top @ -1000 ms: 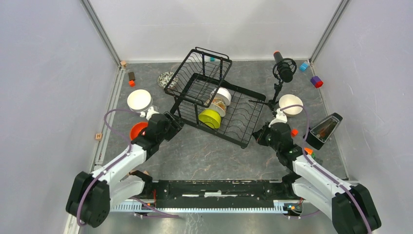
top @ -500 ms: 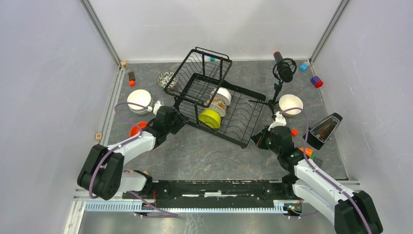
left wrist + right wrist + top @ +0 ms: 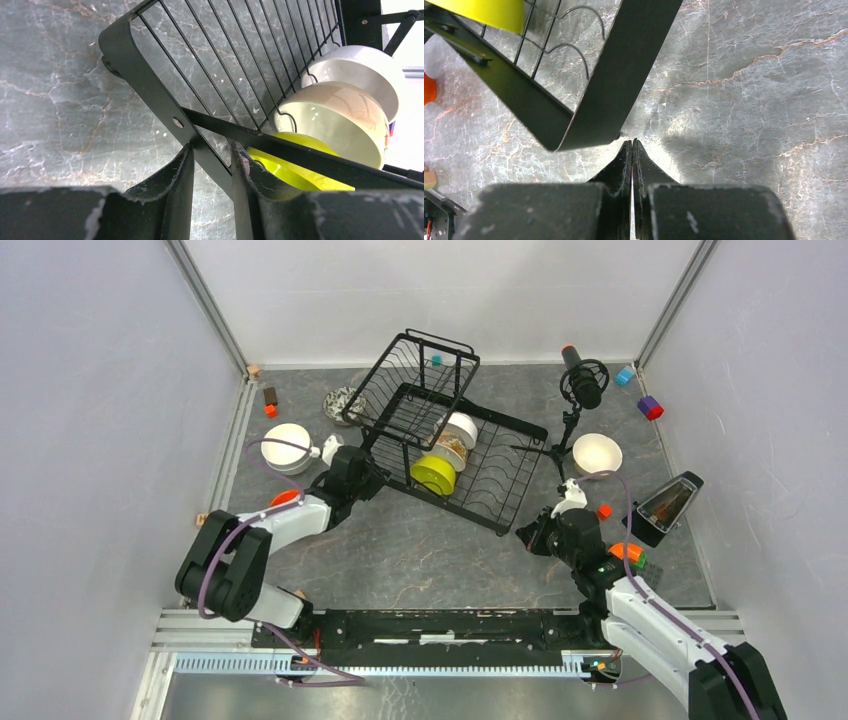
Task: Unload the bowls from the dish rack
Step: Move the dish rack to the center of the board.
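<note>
The black wire dish rack (image 3: 490, 480) stands mid-table. In its lower tray sit a lime green bowl (image 3: 432, 474), a beige bowl (image 3: 448, 452) and a white bowl (image 3: 461, 427). My left gripper (image 3: 372, 480) is at the rack's near left corner. In the left wrist view its fingers (image 3: 212, 150) clamp the rack's flat frame bar (image 3: 145, 75), with the lime bowl (image 3: 290, 170) just behind. My right gripper (image 3: 527, 533) is shut and empty, tips (image 3: 632, 142) just short of the rack's near right corner (image 3: 624, 75). Off the rack lie white bowls (image 3: 286, 447) (image 3: 597, 453), an orange bowl (image 3: 283, 499) and a dark-patterned bowl (image 3: 340, 402).
A black microphone tripod (image 3: 580, 390) stands right of the rack. Small coloured blocks (image 3: 650, 407) (image 3: 270, 400) lie near the back corners. A dark boxy device (image 3: 665, 505) and an orange block (image 3: 604, 511) sit by the right arm. Walls close in on three sides.
My left arm reached forward to the rack's corner and its jaws narrowed onto the frame bar. The rack shifted slightly toward the back. My right gripper drew back a little.
</note>
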`<state>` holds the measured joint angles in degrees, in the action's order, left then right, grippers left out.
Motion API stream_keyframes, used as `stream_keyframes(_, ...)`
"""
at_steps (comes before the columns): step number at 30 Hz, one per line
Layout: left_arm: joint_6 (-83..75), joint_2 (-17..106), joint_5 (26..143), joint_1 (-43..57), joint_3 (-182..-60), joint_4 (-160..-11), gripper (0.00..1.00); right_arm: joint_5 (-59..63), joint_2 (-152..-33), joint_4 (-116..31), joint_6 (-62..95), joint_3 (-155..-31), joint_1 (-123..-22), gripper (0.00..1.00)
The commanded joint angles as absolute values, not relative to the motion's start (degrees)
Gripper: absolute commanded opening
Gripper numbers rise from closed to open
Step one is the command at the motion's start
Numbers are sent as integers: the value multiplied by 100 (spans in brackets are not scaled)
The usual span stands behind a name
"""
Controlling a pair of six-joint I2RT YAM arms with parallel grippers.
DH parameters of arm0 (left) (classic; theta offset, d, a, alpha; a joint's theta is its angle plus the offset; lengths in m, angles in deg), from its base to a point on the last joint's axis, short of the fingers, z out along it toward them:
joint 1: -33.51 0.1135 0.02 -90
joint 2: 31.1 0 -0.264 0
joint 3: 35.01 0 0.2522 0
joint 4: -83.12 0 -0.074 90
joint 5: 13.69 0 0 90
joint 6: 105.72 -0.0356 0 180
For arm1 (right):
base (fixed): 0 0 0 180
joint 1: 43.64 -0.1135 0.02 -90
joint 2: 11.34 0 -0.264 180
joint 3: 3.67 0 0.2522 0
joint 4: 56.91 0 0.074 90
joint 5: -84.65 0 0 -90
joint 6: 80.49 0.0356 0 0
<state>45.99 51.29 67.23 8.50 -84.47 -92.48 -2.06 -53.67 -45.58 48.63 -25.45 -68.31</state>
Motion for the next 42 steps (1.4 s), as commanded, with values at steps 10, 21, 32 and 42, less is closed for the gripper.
stream_keyframes(10,4158,5955,6289,772,-9231,-9717,2,-22,-4893,-4121,3979,-2985,-6857,24)
stream_keyframes(21,3650,6211,6484,776,-9917,-9375,2,-735,-4559,-3117,3292,-3789,-6852,67)
stream_keyframes(32,3576,6202,6886,794,-10051,-9336,8,-551,-3982,-3577,2923,-3802,-6853,68)
stream_keyframes(42,3803,4512,6948,789,-9239,-8928,63,75,-4439,-4646,3176,-3742,-6859,68)
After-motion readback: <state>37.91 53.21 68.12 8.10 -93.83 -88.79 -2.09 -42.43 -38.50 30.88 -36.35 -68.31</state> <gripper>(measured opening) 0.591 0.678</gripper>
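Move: The left fingers already straddle the dish rack's front rail near its left end; the rack's middle lies about 6 cm ahead and 12 cm to the right. The yellow bowl stands about level with them and 8 cm right, the patterned bowl 7 cm ahead and 11 cm right. The shut right hand waits by the rack's near-right corner, about 4 cm to its left and 1 cm lower; from it the rack's middle is some 18 cm ahead and 12 cm left. Forward goes the left hand about 6 cm, keeping its pinch on the front rail and pushing the rack away from the bases, rolling slightly; then its fingers open, letting go, and it backs up and off by 3 cm. The right hand rises some 10 cm from beside the near-right corner, fingers opening wide and tipping up about 20 degrees. ##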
